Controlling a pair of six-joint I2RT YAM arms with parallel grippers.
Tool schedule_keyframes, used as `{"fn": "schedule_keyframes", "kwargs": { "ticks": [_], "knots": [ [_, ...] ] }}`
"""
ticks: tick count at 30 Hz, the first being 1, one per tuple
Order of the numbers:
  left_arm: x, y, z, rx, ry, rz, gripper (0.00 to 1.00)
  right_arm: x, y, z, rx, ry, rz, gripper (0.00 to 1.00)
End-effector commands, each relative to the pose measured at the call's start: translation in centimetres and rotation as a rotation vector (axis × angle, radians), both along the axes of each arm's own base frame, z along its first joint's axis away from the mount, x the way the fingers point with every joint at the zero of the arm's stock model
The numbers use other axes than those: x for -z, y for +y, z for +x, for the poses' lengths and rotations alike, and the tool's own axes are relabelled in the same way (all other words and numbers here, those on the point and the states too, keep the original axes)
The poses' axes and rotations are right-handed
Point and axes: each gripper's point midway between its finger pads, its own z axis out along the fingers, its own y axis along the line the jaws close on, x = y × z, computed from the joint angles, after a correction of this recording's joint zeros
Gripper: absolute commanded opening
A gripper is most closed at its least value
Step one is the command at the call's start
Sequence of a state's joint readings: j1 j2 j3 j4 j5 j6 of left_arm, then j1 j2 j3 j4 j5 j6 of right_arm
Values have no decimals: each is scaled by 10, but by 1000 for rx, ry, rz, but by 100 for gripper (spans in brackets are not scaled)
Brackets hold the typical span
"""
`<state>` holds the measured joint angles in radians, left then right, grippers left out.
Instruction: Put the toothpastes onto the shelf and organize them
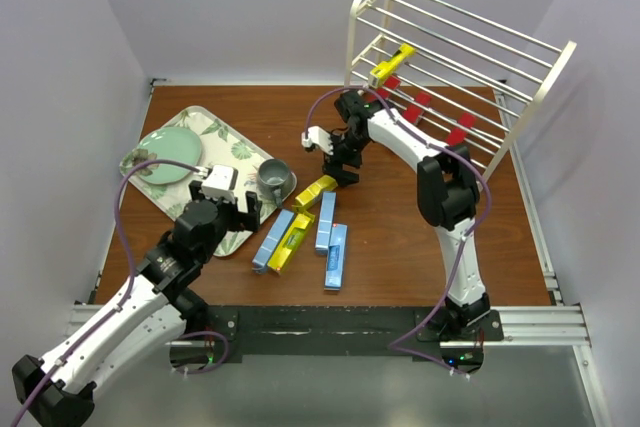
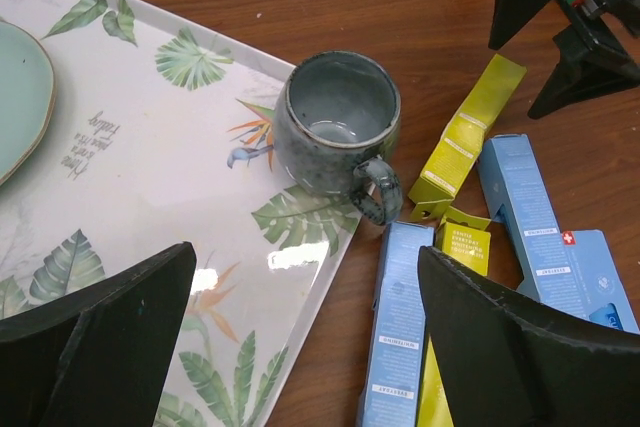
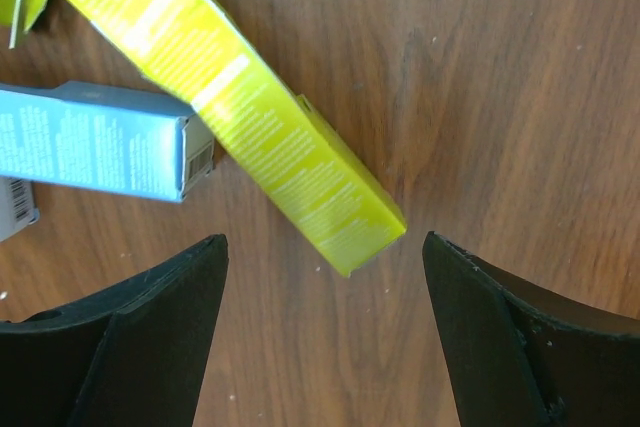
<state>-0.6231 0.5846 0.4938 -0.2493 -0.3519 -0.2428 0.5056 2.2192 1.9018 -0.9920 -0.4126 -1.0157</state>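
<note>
The cream-white shelf (image 1: 452, 59) stands at the back right. One yellow toothpaste (image 1: 392, 64) lies on an upper tier, with small red pieces (image 1: 411, 108) on the tier below. Several more lie loose mid-table: two yellow (image 1: 313, 194) and three light blue (image 1: 326, 222). My right gripper (image 1: 341, 165) hovers open over the far end of a yellow box (image 3: 250, 97), whose tip sits between the fingers (image 3: 322, 242) without touching them; a blue box (image 3: 90, 142) lies beside it. My left gripper (image 2: 305, 250) is open and empty over the tray's edge, beside a blue box (image 2: 405, 337).
A leaf-patterned tray (image 1: 222, 137) with a green plate (image 1: 163, 156) lies at the left. A grey mug (image 2: 335, 122) stands on the tray's right corner, close to the loose boxes. White walls enclose the table on three sides.
</note>
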Motion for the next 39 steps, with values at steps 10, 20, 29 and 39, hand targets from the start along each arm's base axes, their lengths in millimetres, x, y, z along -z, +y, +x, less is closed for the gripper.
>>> {"fn": "schedule_keyframes", "kwargs": {
  "ticks": [10, 20, 29, 39],
  "knots": [
    [-13, -9, 4, 26, -36, -31, 98, 15, 14, 1, -86, -49, -31, 71],
    [-15, -10, 4, 37, -41, -31, 97, 15, -17, -21, -50, -37, -115, 52],
    [-19, -11, 3, 46, -49, -33, 97, 0, -46, -46, 45, -29, -140, 28],
    [-24, -12, 2, 57, -63, -44, 97, -26, -67, -72, 285, -24, -102, 16]
  ]
}}
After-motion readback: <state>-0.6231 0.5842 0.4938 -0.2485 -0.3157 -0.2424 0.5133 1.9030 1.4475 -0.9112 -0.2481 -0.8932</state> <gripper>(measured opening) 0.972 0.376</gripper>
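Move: The yellow toothpaste box under the right hand has its middle about 4 cm back, 6 cm to the left and 3 cm below that hand, its farther end almost between the open fingers. From the right hand, a blue box lies some 13 cm back and 4 cm left, the second yellow box 18 cm back and 14 cm left, and the mug 3 cm back and 18 cm left. From the left hand, the targeted yellow box is roughly 11 cm ahead, 14 cm right and 15 cm below. The yellow box is taken by its farther, right-hand end: the right hand sinks about 3.5 cm, first edging left over that end, and its open fingers close to pinch the sides. As they close it draws back and to the right, about 7 cm each way overall, climbing again to its starting height and turning slightly clockwise, box in grip. ##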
